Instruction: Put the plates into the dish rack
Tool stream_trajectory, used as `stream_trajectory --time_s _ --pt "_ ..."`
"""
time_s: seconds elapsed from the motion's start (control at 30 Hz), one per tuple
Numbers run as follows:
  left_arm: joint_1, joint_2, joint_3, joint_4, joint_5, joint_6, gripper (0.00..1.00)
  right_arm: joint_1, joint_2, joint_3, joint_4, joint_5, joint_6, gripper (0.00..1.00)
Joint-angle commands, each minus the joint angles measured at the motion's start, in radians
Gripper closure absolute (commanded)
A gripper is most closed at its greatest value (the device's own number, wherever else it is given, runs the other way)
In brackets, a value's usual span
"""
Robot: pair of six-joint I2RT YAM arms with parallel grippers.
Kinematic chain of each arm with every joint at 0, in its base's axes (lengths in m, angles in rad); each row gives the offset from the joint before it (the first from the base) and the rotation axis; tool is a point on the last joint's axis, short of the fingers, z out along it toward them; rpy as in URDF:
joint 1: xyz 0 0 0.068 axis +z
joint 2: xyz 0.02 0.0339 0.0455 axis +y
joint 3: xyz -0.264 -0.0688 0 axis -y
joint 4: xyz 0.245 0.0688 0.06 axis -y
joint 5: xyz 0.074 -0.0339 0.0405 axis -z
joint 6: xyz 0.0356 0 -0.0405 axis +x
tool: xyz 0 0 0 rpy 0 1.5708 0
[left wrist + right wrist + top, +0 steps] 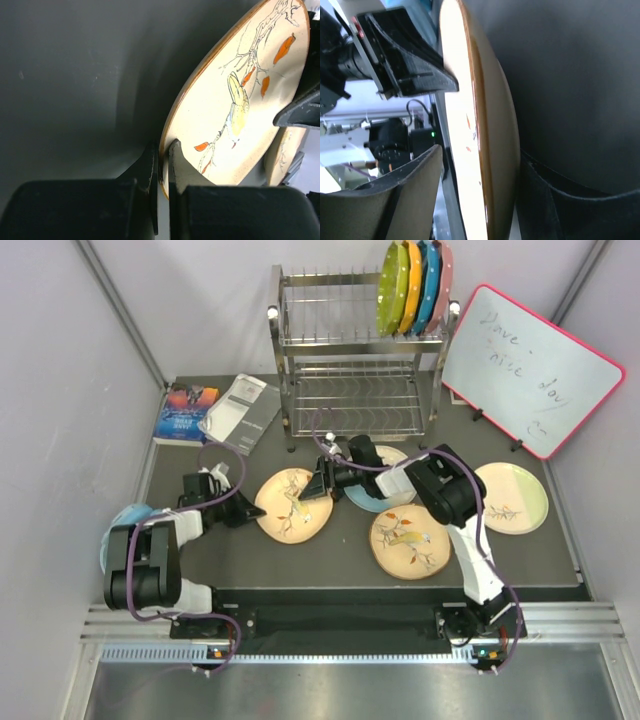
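Note:
A tan-peach plate with a branch-and-bird motif lies left of centre. My left gripper is shut on its left rim; the left wrist view shows both fingers pinching the plate's edge. My right gripper is at the plate's right rim, jaws open and straddling the plate's edge. There is a gap on the painted side. A second tan-peach plate, a white and light blue plate partly under the right arm, and a cream and pale green plate lie flat. The steel dish rack stands at the back.
Several coloured plates stand in the rack's upper tier at the right. A whiteboard leans at the back right. A book and a booklet lie at the back left. A light blue object sits beside the left arm.

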Motion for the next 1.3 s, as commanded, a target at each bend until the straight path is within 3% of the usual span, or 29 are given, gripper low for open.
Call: stream_trajectory --time_s 0.0,0.23,0.37,0.43,0.53,0.57,0.77,1.1,1.27 --pt "-0.124 0.038 -0.022 -0.005 0.109 0.05 1.0 0.254 -0.038 0.115 0.067 -0.266 -0.052 0.49" --pt "-0.12 -0.003 -0.014 -0.049 0.06 0.054 1.0 0.225 -0.127 0.098 -0.192 -0.198 -0.273 0.69" --pt "-0.117 -0.022 -0.004 -0.058 0.032 0.056 1.0 0.198 -0.251 0.046 -0.361 -0.144 -0.438 1.0" --pt "-0.117 -0.026 0.007 -0.065 0.008 0.06 1.0 0.191 -0.292 0.032 -0.453 -0.114 -0.521 1.0" --pt "-0.115 -0.04 0.064 -0.127 -0.018 0.112 0.76 0.188 -0.398 0.032 -0.571 -0.069 -0.612 1.0" --pt "-0.115 -0.045 0.078 -0.159 -0.026 0.131 0.74 0.187 -0.416 0.038 -0.647 -0.048 -0.638 1.0" --pt "-0.115 -0.078 0.089 -0.161 -0.034 0.171 0.79 0.187 -0.481 0.028 -0.734 -0.02 -0.735 1.0" --pt "-0.115 -0.135 0.043 -0.161 -0.028 0.097 0.84 0.173 -0.44 0.022 -0.527 -0.008 -0.528 1.0" --pt "-0.112 -0.143 0.081 -0.209 0.0 0.074 0.87 0.159 -0.453 0.095 -0.534 0.073 -0.492 1.0"
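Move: The bird plate's rim is already between the left gripper's nearly shut fingers; its middle lies about 10 cm to the right, 2 cm ahead and roughly level. From the right gripper, whose open fingers straddle the far rim, that middle is some 7 cm left and 5 cm back. The blue-and-white plate lies about 18 cm right of this gripper, 4 cm ahead; the dish rack stands roughly 24 cm ahead and 13 cm right, higher up. Slide the right gripper about 7 cm back along the bird plate's right side, drifting some 4 cm right, dipping slightly before rising. Tip its fingers down about 20 degrees and narrow them around the rim. Ease the left gripper a couple of centimetres back, right and up, turning about 10 degrees clockwise; let its fingers part a little but keep them astride the left rim. ##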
